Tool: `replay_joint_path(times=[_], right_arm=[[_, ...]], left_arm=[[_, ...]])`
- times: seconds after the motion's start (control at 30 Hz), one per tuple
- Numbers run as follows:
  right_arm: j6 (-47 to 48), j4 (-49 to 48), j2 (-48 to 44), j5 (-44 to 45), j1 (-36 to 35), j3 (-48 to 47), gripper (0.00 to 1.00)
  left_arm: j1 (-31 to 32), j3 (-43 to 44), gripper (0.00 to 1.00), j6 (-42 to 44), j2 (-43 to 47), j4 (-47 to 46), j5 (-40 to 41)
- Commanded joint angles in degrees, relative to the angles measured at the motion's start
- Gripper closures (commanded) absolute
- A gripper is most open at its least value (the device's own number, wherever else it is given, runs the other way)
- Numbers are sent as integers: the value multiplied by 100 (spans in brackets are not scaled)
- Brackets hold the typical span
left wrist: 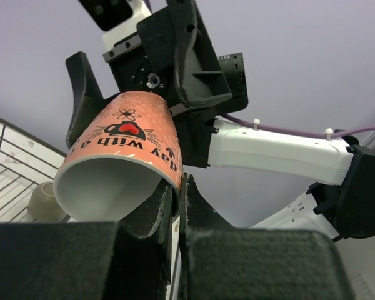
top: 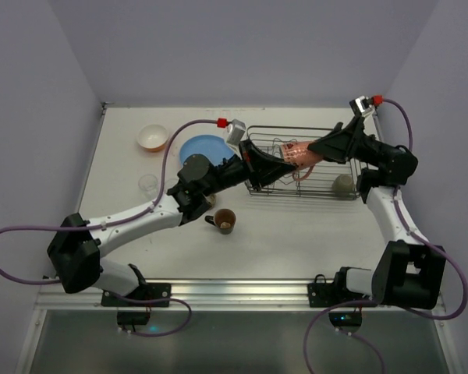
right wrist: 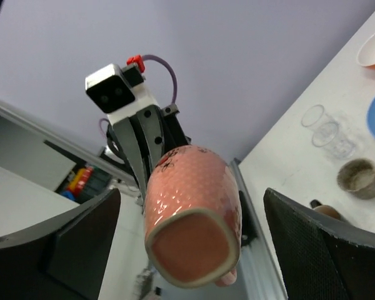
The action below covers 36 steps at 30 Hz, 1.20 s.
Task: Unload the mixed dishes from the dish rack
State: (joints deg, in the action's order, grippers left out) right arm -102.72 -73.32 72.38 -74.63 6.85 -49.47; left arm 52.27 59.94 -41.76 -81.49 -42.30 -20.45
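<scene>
A pink mug [top: 299,153] with black lettering hangs above the dish rack [top: 274,189]. My left gripper [top: 283,161] is shut on the mug's rim, one finger inside it, as the left wrist view [left wrist: 180,187] shows. My right gripper [top: 317,149] is open, its fingers spread wide on either side of the mug's base [right wrist: 194,240] without touching it. A beige mug [top: 342,184] lies in the rack's right end, also in the left wrist view [left wrist: 44,200].
On the table left of the rack are an orange bowl [top: 153,138], a blue plate [top: 205,148], a clear glass [top: 148,184] and a brown mug [top: 224,220]. An olive mug [right wrist: 361,178] stands beside the glasses [right wrist: 328,130].
</scene>
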Motion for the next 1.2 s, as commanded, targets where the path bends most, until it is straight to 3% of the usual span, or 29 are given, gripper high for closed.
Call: replay_joint_path(times=[0.0,0.17,0.27,0.4,0.43,0.47,0.5,0.53,0.57,0.6,0.77,0.87,1.17], right_arm=[[-775,-2159,214,10,-17,-133,1],[-601,-2012,189,-165,53,-168,1],[-259,-1485,40,-236,333,-98,1],[303,-266,-188,-219,879,-1,1],[949,225,-381,-201,923,-36,1],[1512,952,-513,-166,949,-106,1],[3249,3292,-680,147,950,-237,1],[4433,4925,-1038,612,941,-891,1],[6411,7795,-1155,2148,784,-1306,1],[6892,8529,-1225,2798,643,-1667,1],[7361,9123,-1743,3455,510,-1820,1],[7573,9396,-1902,3648,431,-1794,1],[8372,10327,-1973,3797,97,-2136,1]], left_arm=[[73,0,100,317,344,-780,155],[73,-35,100,545,503,-595,348],[73,87,100,922,791,62,698],[73,517,100,1678,1232,2354,1515],[73,588,100,1871,1380,2802,1735],[73,719,100,1951,1451,3659,2285],[73,816,100,1996,1513,4112,2517],[73,904,100,2066,1618,4699,3015],[73,1088,100,2066,1671,5575,3255],[73,1177,100,2049,1741,5984,3449],[64,2265,100,1724,1663,9232,4592],[-49,2338,100,1548,1470,10300,4734],[-683,2303,100,2338,635,10806,3646]])
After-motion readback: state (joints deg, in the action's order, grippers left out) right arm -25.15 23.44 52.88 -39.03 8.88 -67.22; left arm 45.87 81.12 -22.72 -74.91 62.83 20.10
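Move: My left hand already pinches the pink mug's rim; it is to go to bare table about 27 cm to the left, 3 ahead and 39 down. The brown mug stands 12 cm left and 3 ahead, the grey cup 21 left and 12 ahead, the glasses 36 left and 14 ahead, all about 35 below. From my right hand, open round the pink mug, the last cup in the rack lies some 23 cm right, 12 ahead, 34 below. I keep the pink mug's rim pinched in my left fingers and, after a brief hover, swing it left about 24 cm and then steeply down some 16, off the rack and past above the brown mug, turning my hand from pointing right to pointing down and forward. My right hand, fingers still wide, comes clear of the mug, drawing about 7 cm right and a little forward, rising and sinking again as it turns some 45 degrees clockwise. ##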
